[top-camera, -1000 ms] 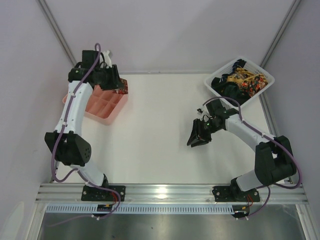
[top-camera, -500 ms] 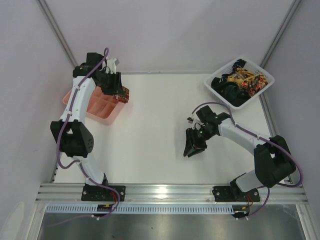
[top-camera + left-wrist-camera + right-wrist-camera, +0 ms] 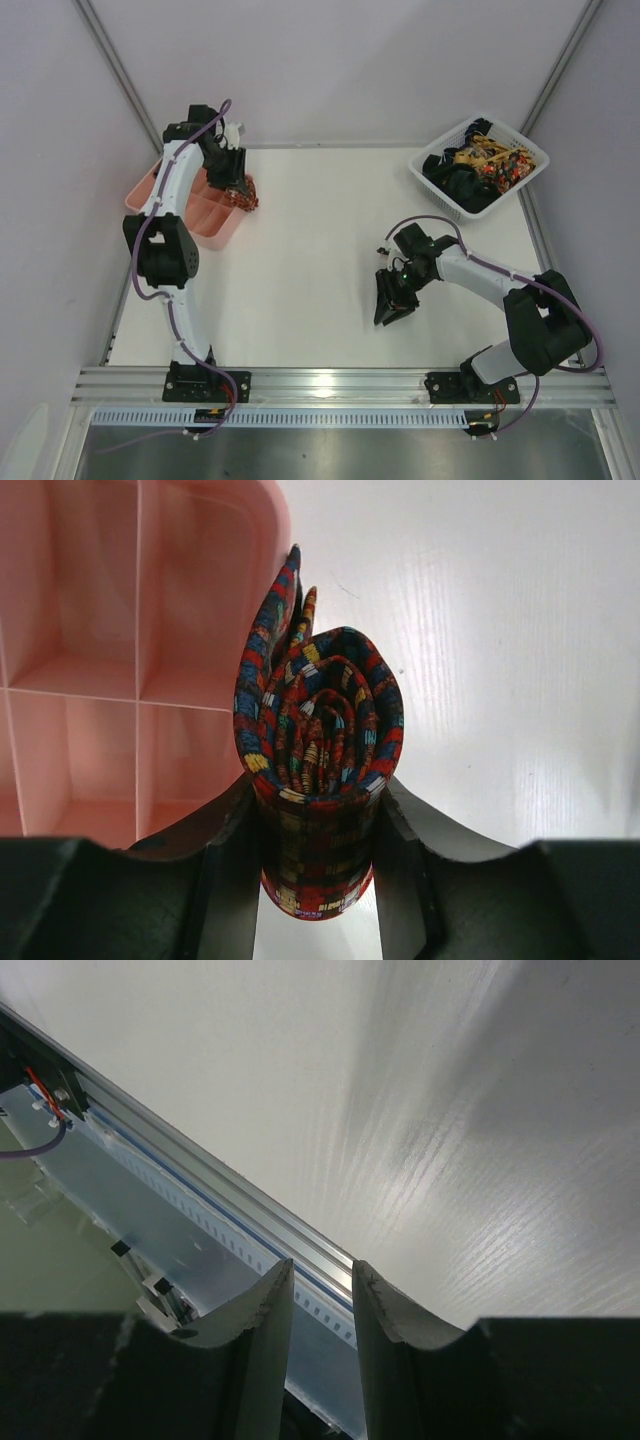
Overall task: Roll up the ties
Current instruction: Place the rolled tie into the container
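A rolled tie [image 3: 320, 730] with a red, blue and yellow pattern stands on end between the fingers of my left gripper [image 3: 318, 802], which is shut on it. In the top view this gripper [image 3: 243, 193] holds the roll [image 3: 247, 190] at the right edge of the pink compartment tray [image 3: 212, 218]. In the wrist view the tray's compartments [image 3: 90, 630] look bare. More ties [image 3: 482, 166], patterned and dark, lie piled in the white basket [image 3: 536, 150] at the back right. My right gripper [image 3: 393, 300] hangs over the bare table, right of centre. Its fingers [image 3: 322, 1285] are slightly apart with nothing between them.
The table's near aluminium rail [image 3: 250, 1222] shows beyond my right fingers. Grey walls close the back and both sides. The left arm's elbow [image 3: 160, 255] rises over the table's left edge.
My left gripper has carried the rolled tie a little nearer, along the tray's right edge, and the arm has lowered it. The right gripper has moved toward the near edge.
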You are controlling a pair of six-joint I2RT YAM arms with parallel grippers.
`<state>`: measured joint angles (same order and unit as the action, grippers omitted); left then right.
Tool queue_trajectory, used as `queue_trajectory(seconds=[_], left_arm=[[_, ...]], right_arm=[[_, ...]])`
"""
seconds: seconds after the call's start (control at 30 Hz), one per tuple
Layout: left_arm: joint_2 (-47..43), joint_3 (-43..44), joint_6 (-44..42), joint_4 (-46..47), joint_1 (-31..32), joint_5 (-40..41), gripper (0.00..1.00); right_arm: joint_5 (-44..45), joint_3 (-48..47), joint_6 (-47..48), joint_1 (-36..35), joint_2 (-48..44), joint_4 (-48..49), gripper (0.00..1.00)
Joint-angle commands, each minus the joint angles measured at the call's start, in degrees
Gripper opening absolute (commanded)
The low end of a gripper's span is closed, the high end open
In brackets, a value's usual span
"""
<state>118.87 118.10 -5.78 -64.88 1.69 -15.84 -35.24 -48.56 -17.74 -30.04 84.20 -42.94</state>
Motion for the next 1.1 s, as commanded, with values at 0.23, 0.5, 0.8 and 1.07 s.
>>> queue_trajectory(seconds=[0.23,0.5,0.8,1.07], left_arm=[[0.48,6.70,-3.62,1.07,0.24,8.45,0.01],[3.21,6.96,-5.12,0.20,0.24,9.51,0.00],[6.29,8.72,-4.94,0.55,0.42,13.28,0.00],[7.60,8.37,-5.03,2.04,0.77,17.94,0.00]], right_arm=[[0.53,-2.51,-0.19,0.07,2.72,2.24,0.36],[0.70,-3.48,-1.16,0.16,3.95,2.60,0.36],[0.97,-3.48,-1.60,0.16,4.39,2.60,0.36],[1.32,-5.06,-1.42,0.16,5.97,1.89,0.36]])
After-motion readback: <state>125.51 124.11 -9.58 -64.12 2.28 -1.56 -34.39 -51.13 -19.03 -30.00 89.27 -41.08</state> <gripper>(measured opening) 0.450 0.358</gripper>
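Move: The left hand holds the rolled tie just outside the pink container. The container's far right corner compartment lies about 6 cm to its left, 4 cm ahead and some 11 cm below. The container's middle is roughly 16 cm left and 1 cm ahead, and the black tie already in its far left corner about 22 cm left and 9 cm ahead. From the idle right hand that corner compartment is some 39 cm left and 35 cm ahead. Leftward and forward, about 5 cm in all, the left hand carries the rolled tie from beside the container in over its far right corner compartment, first lifting a little, then sinking about 4 cm from that high point. The wrist rolls some 15 degrees, its left side rising, while the fingers keep their pinch on the roll. ##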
